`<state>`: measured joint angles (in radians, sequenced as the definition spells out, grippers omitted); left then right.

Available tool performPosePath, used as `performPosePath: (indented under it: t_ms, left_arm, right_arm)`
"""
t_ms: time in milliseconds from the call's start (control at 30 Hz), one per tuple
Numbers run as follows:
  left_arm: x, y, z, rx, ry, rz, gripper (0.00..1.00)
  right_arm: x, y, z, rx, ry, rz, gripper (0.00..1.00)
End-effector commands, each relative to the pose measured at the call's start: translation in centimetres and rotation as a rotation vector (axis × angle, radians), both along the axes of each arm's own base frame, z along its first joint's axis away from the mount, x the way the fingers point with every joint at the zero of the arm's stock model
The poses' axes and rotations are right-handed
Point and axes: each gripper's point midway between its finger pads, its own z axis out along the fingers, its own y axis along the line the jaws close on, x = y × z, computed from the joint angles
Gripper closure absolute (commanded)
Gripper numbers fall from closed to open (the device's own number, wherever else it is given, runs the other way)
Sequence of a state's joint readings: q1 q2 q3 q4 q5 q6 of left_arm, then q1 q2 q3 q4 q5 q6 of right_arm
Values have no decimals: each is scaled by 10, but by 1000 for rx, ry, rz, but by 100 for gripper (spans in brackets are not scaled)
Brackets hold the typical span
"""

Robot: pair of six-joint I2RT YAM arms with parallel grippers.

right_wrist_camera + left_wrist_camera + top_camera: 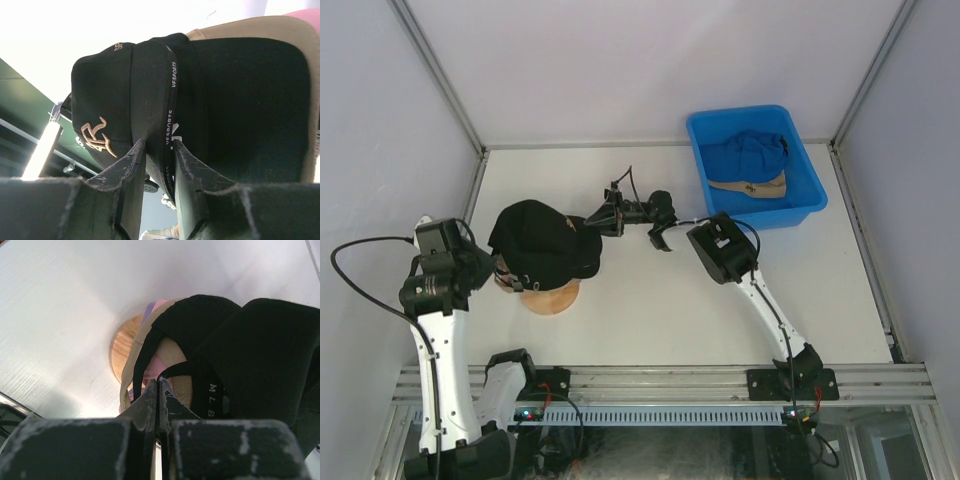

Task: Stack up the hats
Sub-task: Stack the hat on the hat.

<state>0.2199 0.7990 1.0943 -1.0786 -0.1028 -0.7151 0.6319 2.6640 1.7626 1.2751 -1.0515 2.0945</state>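
Observation:
A black hat [545, 245] tops the hats stacked on a round wooden stand [552, 296]. Under it show a tan hat [131, 375], a pink one [160, 304] and a lavender edge [148, 311]. My right gripper [592, 222] is at the black hat's brim. In the right wrist view its jaws [159, 145] stand apart with the brim's edge [170, 100] between them. My left gripper [158, 382] is shut on the black hat's back strap. In the bin lie a blue hat [748, 155] and a tan hat [750, 187].
A blue plastic bin [705, 135] stands at the back right of the white table. The wooden stand [125, 342] rests on the table left of centre. Metal frame posts and grey walls close in the table on three sides.

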Motion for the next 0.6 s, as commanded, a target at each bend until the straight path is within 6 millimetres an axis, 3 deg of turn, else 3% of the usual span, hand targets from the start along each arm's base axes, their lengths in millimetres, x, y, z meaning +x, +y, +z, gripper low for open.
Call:
performPosePath:
  t_ms: [0, 200, 567]
  left_arm:
    - [4, 1, -1, 19, -8, -10, 100]
    - [2, 1, 0, 22, -6, -8, 100]
    - [-16, 1, -8, 28, 39, 3, 100]
  right_arm:
    - [-6, 6, 43, 36, 53, 45, 78]
    - [-6, 1, 28, 22, 84, 38, 100]
    - [-7, -9, -23, -82, 119, 14, 100]
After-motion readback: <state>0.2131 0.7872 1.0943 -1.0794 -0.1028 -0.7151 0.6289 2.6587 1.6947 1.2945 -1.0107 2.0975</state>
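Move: The black hat being stacked has its front edge, with the printed inner tape, lying between the right fingers, still a little apart; its middle is about 10 cm left of the right hand, 6 cm back and slightly higher. The lower hats' brims lie some 6 cm back and 3 cm below, 1 cm to the left; the wooden stand's base some 14 cm left, 11 cm back, 13 cm below. From the left hand, the hat's middle is roughly 12 cm right, 7 cm ahead and 4 cm lower. Close the right gripper fully on the black hat's front edge beside the printed tape, pinching it almost on the spot, then lower it about 2 cm from there, bringing the hat's front down towards the hats beneath. Keep the left gripper still and shut on the rear rim by the strap. ##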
